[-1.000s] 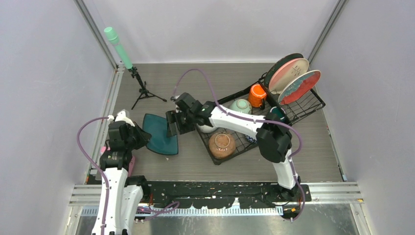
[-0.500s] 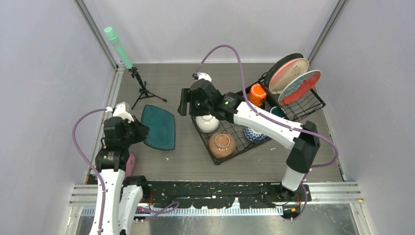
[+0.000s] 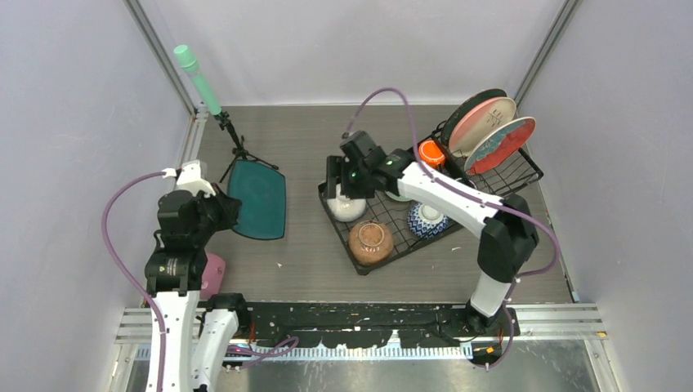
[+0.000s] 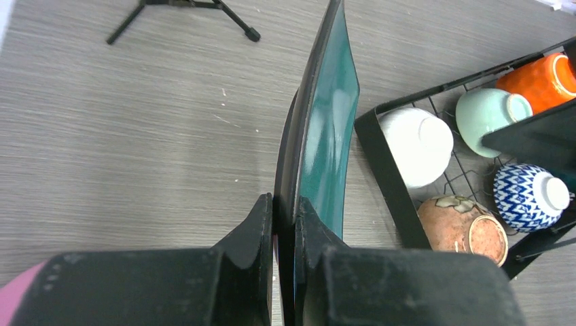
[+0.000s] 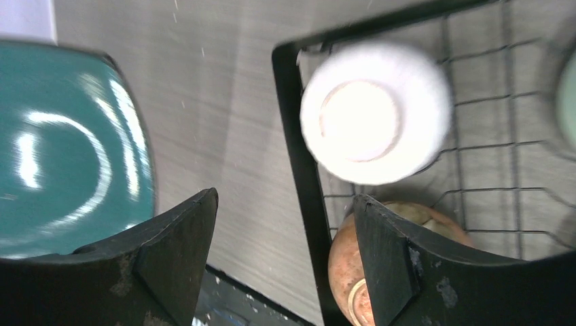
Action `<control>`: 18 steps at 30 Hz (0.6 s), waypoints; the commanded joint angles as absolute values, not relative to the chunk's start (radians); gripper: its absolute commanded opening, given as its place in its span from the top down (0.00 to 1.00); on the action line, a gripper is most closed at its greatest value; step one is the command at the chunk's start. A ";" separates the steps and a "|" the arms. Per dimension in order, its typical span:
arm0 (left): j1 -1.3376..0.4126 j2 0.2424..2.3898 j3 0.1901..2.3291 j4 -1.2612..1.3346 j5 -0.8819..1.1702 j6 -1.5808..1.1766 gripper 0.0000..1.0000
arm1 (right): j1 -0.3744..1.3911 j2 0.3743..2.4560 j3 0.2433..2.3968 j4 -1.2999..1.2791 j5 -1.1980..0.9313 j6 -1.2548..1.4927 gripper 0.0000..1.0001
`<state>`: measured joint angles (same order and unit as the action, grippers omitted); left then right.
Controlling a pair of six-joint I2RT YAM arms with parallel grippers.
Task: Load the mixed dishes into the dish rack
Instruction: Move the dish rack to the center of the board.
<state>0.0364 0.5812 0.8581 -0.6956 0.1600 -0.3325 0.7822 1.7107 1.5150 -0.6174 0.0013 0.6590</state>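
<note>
My left gripper [image 3: 225, 211] is shut on the near edge of a dark teal plate [image 3: 260, 198], held tilted above the table left of the dish rack [image 3: 393, 234]. In the left wrist view the plate [image 4: 319, 136] stands edge-on between the pads of that gripper [image 4: 284, 205]. My right gripper [image 3: 332, 179] hangs open and empty over the rack's left rim [image 5: 302, 156]; in its wrist view that gripper [image 5: 285, 204] has the white bowl [image 5: 375, 112] ahead of it. The rack tray holds the white bowl [image 3: 346, 207], a brown bowl [image 3: 370, 242], a blue-patterned bowl [image 3: 428, 219] and an orange mug [image 3: 431, 153]. A pink plate [image 3: 482, 121] stands in the slotted basket.
A mint-green cylinder [image 3: 196, 76] on a black tripod [image 3: 239, 155] stands at the back left, close behind the held plate. A small pink cup [image 3: 214, 273] sits by the left arm. Side walls close in the table. A mint-green bowl [image 4: 490, 112] sits beside the orange mug.
My right gripper has drawn away from the teal plate, back and to the right over the rack, opening wider. The left gripper has carried the plate leftward and farther back.
</note>
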 commanded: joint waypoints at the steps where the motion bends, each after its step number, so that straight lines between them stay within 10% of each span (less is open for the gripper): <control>1: 0.033 0.550 0.992 -0.610 0.085 -0.309 1.00 | 0.850 1.771 1.560 -0.656 -0.095 0.630 0.21; 18: 0.031 0.554 1.105 -0.657 0.009 -0.260 1.00 | 0.962 1.982 1.664 -0.675 -0.181 0.568 0.21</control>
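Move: The right hand, open and empty, is above the dish rack's left end rail, whose middle lies about 11 cm back, level sideways and 14 cm below. The white bowl is about 6 cm back, 2 to the right, and the brown bowl 15 back, 9 right, both some 13 below. From the left hand, already gripping the teal plate, that rail is roughly 6 cm back, 21 right and 22 below. Open right hand sinks about 9 cm, back and left, towards the rack's left rail; left raises the plate 5. ##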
